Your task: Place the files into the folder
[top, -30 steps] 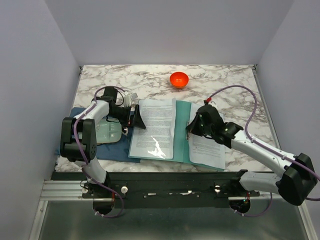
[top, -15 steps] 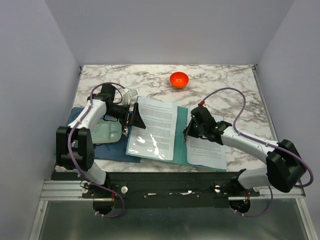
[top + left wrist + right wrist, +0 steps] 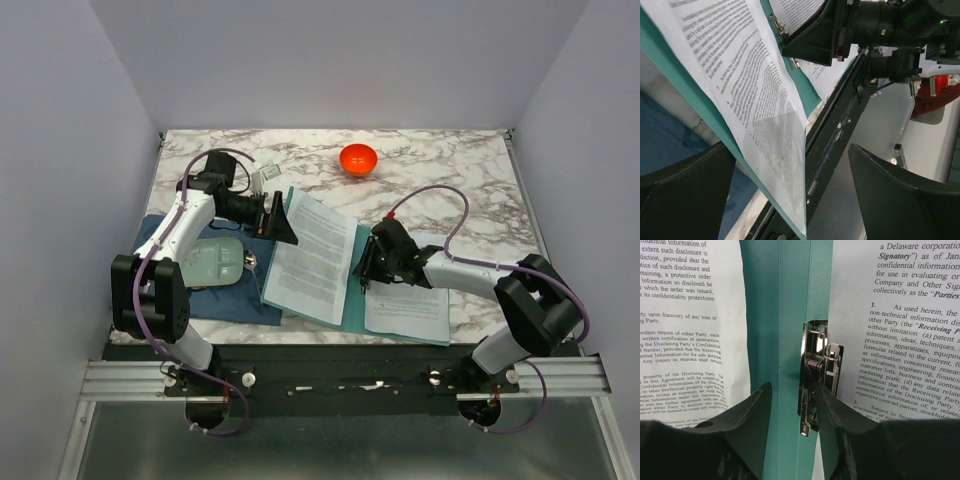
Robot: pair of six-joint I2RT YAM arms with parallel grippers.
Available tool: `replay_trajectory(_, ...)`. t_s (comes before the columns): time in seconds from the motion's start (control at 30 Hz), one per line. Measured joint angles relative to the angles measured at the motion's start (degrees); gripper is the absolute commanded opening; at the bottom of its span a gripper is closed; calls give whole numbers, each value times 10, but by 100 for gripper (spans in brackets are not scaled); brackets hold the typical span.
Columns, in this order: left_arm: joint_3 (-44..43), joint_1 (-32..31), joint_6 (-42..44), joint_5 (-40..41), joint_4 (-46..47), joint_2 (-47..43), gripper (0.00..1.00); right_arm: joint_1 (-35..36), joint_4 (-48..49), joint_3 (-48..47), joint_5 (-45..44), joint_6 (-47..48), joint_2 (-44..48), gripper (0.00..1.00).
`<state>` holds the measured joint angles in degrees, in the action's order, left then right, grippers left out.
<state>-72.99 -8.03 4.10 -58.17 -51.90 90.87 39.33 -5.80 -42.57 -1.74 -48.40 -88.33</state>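
The teal folder (image 3: pixel 351 306) lies open on the marble table with the files on both halves: one printed sheet (image 3: pixel 315 255) on the left cover, another (image 3: pixel 408 308) on the right. The left cover is tilted up off the table. Behind its raised edge stands my left gripper (image 3: pixel 283 220), wide open; in the left wrist view the sheet (image 3: pixel 740 75) and teal edge (image 3: pixel 670 55) run between its fingers without being pinched. My right gripper (image 3: pixel 792 387) hovers open over the folder's spine (image 3: pixel 785 300), its right finger beside the metal clip (image 3: pixel 817 375).
An orange bowl (image 3: pixel 358 158) sits at the back of the table. A dark blue mat (image 3: pixel 215 300) with a pale green tray (image 3: pixel 215 262) lies left of the folder, under the left arm. Walls close in on the left, right and back.
The folder's left cover has risen and swung rightward with my left gripper behind it. My right gripper came down onto the spine by the clip and its jaws opened.
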Motion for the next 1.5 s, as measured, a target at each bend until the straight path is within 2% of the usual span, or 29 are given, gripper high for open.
replay_trajectory(0.2, -33, -28, -25, -11, 1, 9, 99, 0, 18, 4, 22, 1, -4, 49)
replay_trajectory(0.5, -115, -116, -61, -32, 4, 29, 99, -3, 82, -9, 87, -4, -45, 50)
replay_trajectory(0.67, -149, -126, -74, -40, 4, 41, 99, -5, 62, -40, 121, 11, -50, 63)
replay_trajectory(0.73, -159, -126, -78, -43, 4, 42, 99, -12, 43, -59, 134, 24, -42, 65)
replay_trajectory(1.0, -176, -147, -86, -47, 4, 52, 99, -77, -65, -86, 129, 83, 87, 66)
replay_trajectory(1.3, -247, -232, -103, -46, 15, 113, 99, -187, -207, -65, 0, 94, 252, 72)
replay_trajectory(1.5, -324, -305, -136, -30, 38, 183, 99, -210, -272, -59, -66, 94, 318, 75)
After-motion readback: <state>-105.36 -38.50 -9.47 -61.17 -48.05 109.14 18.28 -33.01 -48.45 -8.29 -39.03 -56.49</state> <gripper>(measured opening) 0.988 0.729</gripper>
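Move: The folder's left cover is already tilted up, its far free edge at the left fingers; its middle lies about 8 cm right of the left hand, 2 cm back and 10 cm lower. The right-hand sheets are some 29 cm right of that hand and 6 cm back, down on the table. For the right hand, the metal clip is about 2 cm right, 1 cm ahead and slightly below, with the right-hand sheets' middle 11 cm right and 1 cm back. The half-raised cover is swung up and over towards the right-hand sheets by the left hand, its wide-open fingers still against the cover; it travels some 20 cm right, rising about 8 cm on the way, drawing slightly back and turning clockwise. The right hand, low at the clip, first slides about 4 cm left, then lifts off and swings roughly 20 cm right and up, opening wider and clearing the way. ##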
